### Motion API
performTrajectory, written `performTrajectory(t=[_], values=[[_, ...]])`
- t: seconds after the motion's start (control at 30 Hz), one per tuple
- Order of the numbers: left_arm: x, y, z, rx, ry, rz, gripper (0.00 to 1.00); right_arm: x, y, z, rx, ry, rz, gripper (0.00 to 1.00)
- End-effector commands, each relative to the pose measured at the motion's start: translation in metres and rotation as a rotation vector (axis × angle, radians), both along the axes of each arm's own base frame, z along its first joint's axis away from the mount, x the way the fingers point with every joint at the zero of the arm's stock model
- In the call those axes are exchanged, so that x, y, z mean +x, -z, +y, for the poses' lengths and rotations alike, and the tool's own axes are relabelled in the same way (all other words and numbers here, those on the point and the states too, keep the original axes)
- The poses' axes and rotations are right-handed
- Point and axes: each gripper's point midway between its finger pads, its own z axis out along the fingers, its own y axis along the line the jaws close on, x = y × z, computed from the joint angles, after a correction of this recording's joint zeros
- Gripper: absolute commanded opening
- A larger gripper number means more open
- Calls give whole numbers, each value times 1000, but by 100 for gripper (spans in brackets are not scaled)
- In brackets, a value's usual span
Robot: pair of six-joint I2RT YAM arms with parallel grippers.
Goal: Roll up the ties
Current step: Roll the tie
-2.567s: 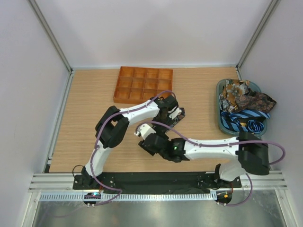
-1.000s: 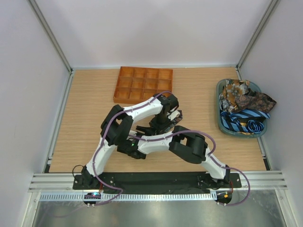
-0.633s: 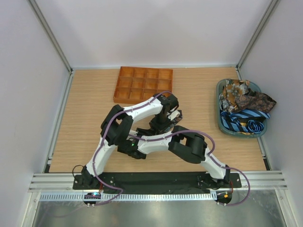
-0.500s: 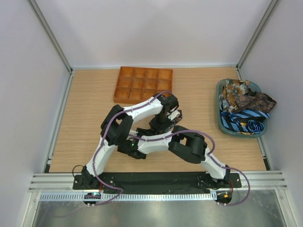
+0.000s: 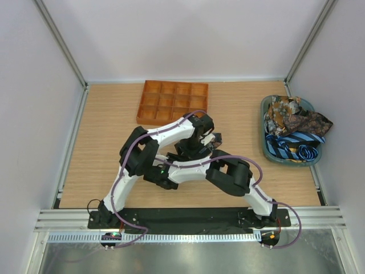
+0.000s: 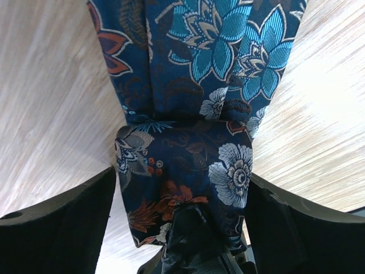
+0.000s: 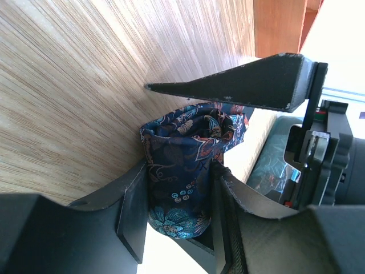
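A tie (image 6: 188, 85) in dark blue floral cloth lies on the wooden table, its near end wound into a roll (image 6: 182, 165). My left gripper (image 6: 182, 177) straddles that roll with its jaws open, and table shows between the left finger (image 6: 68, 217) and the cloth. My right gripper (image 7: 179, 171) is shut on the roll (image 7: 182, 154), one pad pressing each side. From above both wrists meet mid-table, hiding all but a scrap of the tie (image 5: 216, 138). More ties (image 5: 293, 128) are heaped at the right.
The heaped ties fill a grey-green basket (image 5: 266, 145) by the right wall. An orange gridded tray (image 5: 173, 101) sits at the back, just beyond the left wrist. The right arm's elbow (image 5: 228, 174) folds across the table's middle.
My left gripper has opened off the roll and shifted slightly. The right arm swung in from the right, and its jaws closed on the roll about half a second ago.
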Motion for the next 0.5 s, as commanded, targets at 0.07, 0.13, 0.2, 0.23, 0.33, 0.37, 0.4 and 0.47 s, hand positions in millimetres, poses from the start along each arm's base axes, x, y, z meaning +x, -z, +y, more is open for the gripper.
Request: performTrajectory(t=[0.07, 0.13, 0.2, 0.23, 0.33, 0.37, 0.4, 0.47], values=[[21, -45, -11, -107, 10, -150, 88, -17, 28, 0, 96, 27, 151, 27], [30, -63, -25, -185, 19, -214, 88, -19, 26, 4, 116, 21, 154, 27], [38, -73, -33, -236, 13, -259, 88, -21, 25, 7, 137, 18, 162, 27], [45, -86, -43, -294, 13, -304, 88, -22, 24, 9, 147, 15, 164, 27], [58, -107, -59, -393, -4, -385, 88, -24, 24, 12, 184, 13, 175, 27], [59, -119, -57, -420, -17, -417, 89, -24, 23, 14, 198, 12, 180, 27], [64, -127, -54, -431, -55, -454, 89, -25, 24, 12, 206, 12, 185, 27], [79, -162, -51, -502, -115, -578, 90, -29, 22, 17, 263, 7, 207, 27]])
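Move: The tie's rolled end sits right between the left hand's open fingers, within about 1 cm to the left of the hand point and at its height. From the left hand, the loose end of the tie lies about 9 cm to the right and 4 cm ahead, 2 cm lower. The middle of the wooden tray is some 18 cm ahead and 7 cm to the left. The right hand already has the rolled end between its pads. With its fingers already wide open and staying so, the left hand lifts clear of the rolled end, slowly at first and then fast, rising about 10 cm while drifting some 5 cm forward and 4 cm to the right, and its fingers swing nearly 30 degrees from straight down to point forward and rightward. The right hand stays almost in place, easing barely half a centimetre back with a slight tilt, and keeps its pinch on the rolled end at an unchanged opening. ##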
